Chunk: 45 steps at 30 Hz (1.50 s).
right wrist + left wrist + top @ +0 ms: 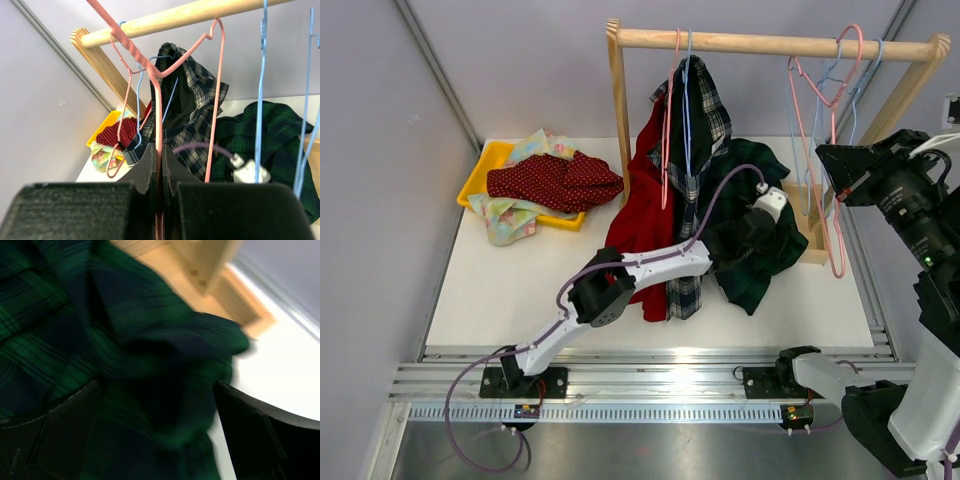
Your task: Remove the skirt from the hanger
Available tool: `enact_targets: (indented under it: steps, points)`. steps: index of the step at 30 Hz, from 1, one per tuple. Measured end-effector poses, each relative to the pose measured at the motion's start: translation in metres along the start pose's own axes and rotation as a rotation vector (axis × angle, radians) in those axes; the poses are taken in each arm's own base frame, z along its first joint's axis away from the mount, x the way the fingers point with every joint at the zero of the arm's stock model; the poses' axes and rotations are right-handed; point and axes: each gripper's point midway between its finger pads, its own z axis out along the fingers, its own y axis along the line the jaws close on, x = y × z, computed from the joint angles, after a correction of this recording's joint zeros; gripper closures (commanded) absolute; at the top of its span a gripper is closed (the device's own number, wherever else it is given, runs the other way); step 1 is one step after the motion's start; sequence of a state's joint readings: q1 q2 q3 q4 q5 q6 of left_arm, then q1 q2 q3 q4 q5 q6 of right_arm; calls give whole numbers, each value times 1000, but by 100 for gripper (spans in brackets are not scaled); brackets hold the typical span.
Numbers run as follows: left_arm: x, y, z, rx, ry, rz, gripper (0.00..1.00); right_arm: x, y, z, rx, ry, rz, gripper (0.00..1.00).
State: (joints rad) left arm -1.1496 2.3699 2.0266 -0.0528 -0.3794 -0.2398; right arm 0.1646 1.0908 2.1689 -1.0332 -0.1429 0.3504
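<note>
The dark green plaid skirt (767,243) lies heaped on the table by the rack's right foot, off any hanger. It fills the left wrist view (125,340). My left gripper (748,236) is right over it, open, with the cloth between the spread fingers (65,430). In the left wrist view the cloth shows blurred. My right gripper (837,168) is shut on the wire of an empty pink hanger (836,235) that is off the wooden rod (770,43). In the right wrist view the gripper (160,167) pinches that pink hanger (159,100).
A grey-navy checked garment (698,130) and a red one (642,215) hang on hangers at the rod's left end. Empty blue hangers (840,85) hang beside the pink one. A yellow tray (478,177) holding several clothes stands at the back left.
</note>
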Motion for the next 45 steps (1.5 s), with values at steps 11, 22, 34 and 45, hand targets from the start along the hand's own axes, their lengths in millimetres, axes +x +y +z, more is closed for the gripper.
enact_targets:
  steps: [11, 22, 34, 45]
  points:
    - [68, 75, 50, -68, 223, -162, 36, 23, -16, 36, 39, 87, 1, 100]
    - [59, 66, 2, -67, 241, -99, 100, 23, -17, 38, 38, 79, -2, 100]
    - [-154, -59, -303, 83, -120, 126, 100, 35, -24, 86, 35, 147, 22, 100]
    - [-198, 52, -461, -143, -211, 72, 100, 64, -41, 129, 62, 210, 67, 100]
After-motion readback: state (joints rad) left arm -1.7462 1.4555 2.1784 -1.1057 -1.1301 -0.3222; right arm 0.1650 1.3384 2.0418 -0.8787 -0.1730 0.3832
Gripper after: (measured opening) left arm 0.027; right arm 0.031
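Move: The green plaid skirt lies in a heap off its hanger, its middle about 5 cm ahead of the open left hand, 4 cm to its left and 10 cm below. The right end of the wooden tray is some 5 cm ahead and 7 cm to the right; the hanging black plaid skirt is about 5 cm ahead, 18 cm left and 15 cm up. From the right hand, holding the empty pink hanger, the rail passes roughly 18 cm ahead, 3 cm up; the green skirt lies 17 cm ahead, 3 cm left, 51 cm below. The left hand sinks about 9 cm and reaches some 6 cm forward onto the green skirt while tipping down, shuts its fingers on the cloth, then sweeps it up about 44 cm, back towards the robot and to the left, slowing high up. Meanwhile the right hand keeps its pinch on the pink hanger and carries it about 12 cm forward and 7 cm down towards the rail, tipping down some 15 degrees. ##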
